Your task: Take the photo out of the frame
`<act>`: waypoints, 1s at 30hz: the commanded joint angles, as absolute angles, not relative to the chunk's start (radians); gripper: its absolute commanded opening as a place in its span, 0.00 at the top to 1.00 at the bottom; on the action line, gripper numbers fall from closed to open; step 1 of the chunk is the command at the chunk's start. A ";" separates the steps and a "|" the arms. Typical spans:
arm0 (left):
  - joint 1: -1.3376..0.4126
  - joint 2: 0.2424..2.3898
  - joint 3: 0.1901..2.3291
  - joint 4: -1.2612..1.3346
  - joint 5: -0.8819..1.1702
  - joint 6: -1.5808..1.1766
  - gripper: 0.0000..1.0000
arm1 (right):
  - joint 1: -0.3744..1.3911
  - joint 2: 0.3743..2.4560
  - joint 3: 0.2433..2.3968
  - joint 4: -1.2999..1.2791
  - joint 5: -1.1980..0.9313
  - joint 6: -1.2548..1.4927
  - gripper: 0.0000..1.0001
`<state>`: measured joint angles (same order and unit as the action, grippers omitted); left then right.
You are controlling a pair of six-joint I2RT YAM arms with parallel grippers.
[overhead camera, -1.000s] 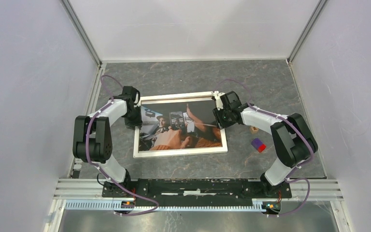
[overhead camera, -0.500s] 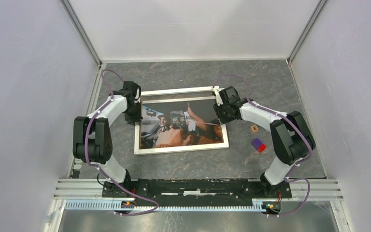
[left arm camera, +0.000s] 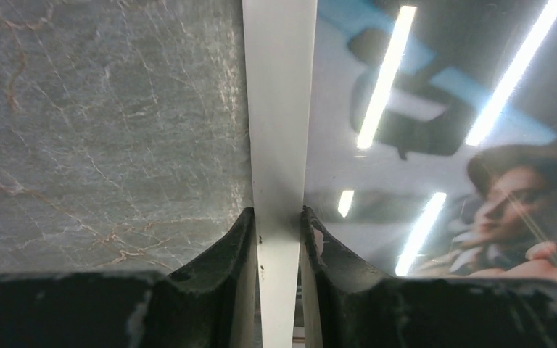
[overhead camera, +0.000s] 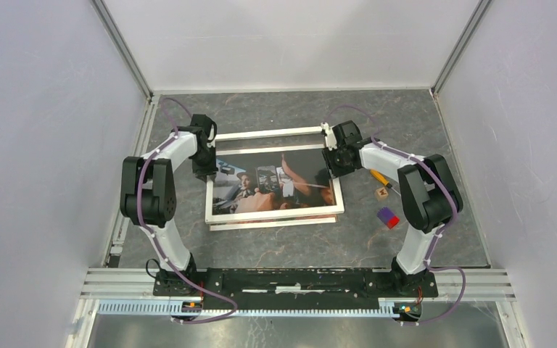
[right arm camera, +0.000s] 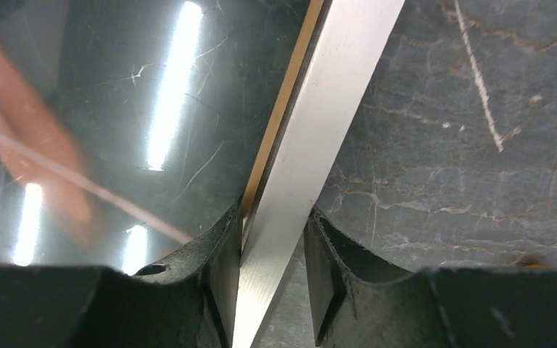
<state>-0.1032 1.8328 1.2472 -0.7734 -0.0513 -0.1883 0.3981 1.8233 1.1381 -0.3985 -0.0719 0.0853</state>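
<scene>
The frame (overhead camera: 265, 135) lies about flat, slid away from me over the photo. The photo (overhead camera: 272, 181), people in a car, shows behind its glass. My left gripper (overhead camera: 207, 161) is shut on the frame's left border; in the left wrist view both fingers (left arm camera: 243, 239) press the white border (left arm camera: 279, 109). My right gripper (overhead camera: 331, 161) is shut on the right border; in the right wrist view the white border (right arm camera: 348, 65) runs slantwise between its fingers (right arm camera: 221, 254). A pale strip (overhead camera: 272, 224) lies on the table under the near border.
A small wooden cube (overhead camera: 381, 193), a blue and red block (overhead camera: 387, 217) and an orange-handled tool (overhead camera: 377, 177) lie right of the frame. Grey marbled table (overhead camera: 275, 109), white walls on three sides, the arm rail at the near edge.
Both grippers have moved away from me with the frame's sides. The frame's far edge has slid away from me, and a pale strip now shows under its near edge.
</scene>
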 commanded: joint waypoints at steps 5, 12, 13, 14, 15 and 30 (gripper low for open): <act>-0.104 1.730 1.276 -0.611 -0.051 -0.035 0.12 | 0.386 1.786 1.203 -0.393 -0.140 0.008 0.24; -0.145 1.493 1.160 -0.608 0.359 0.339 0.00 | 0.358 1.621 1.101 -0.379 -0.272 -0.166 0.02; -0.183 1.454 1.124 -0.609 0.384 0.388 0.00 | 0.357 1.584 1.062 -0.357 -0.302 -0.174 0.02; -0.228 1.419 1.080 -0.605 0.394 0.435 0.00 | 0.357 1.553 1.027 -0.340 -0.328 -0.176 0.02; -0.278 1.387 1.042 -0.589 0.397 0.469 0.00 | 0.357 1.536 1.002 -0.330 -0.348 -0.176 0.02; -0.843 1.422 0.785 -0.305 0.030 0.608 0.00 | 0.280 1.523 0.924 -0.341 -0.455 -0.130 0.02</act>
<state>-0.7990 1.3830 0.7967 -0.4458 0.1497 0.5495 0.2955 1.5249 0.9230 -0.3672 -0.4217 -0.1429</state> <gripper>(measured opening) 0.996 0.979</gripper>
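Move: Each hand still grips a side rail of the frame. The frame's near rail has its middle some 12 cm back and 20 cm right of the left hand, about level; the photo panel's near edge lies parallel, about 2 cm nearer the base. From the right hand that rail is about 12 cm back and 19 cm left; the letter block is 14 cm right and 6 cm back, the screwdriver 14 cm right and 1 cm back. Both release and lift off; right retreats 5 cm, left swings some 23 cm right-back, turning clockwise, over near rail. ##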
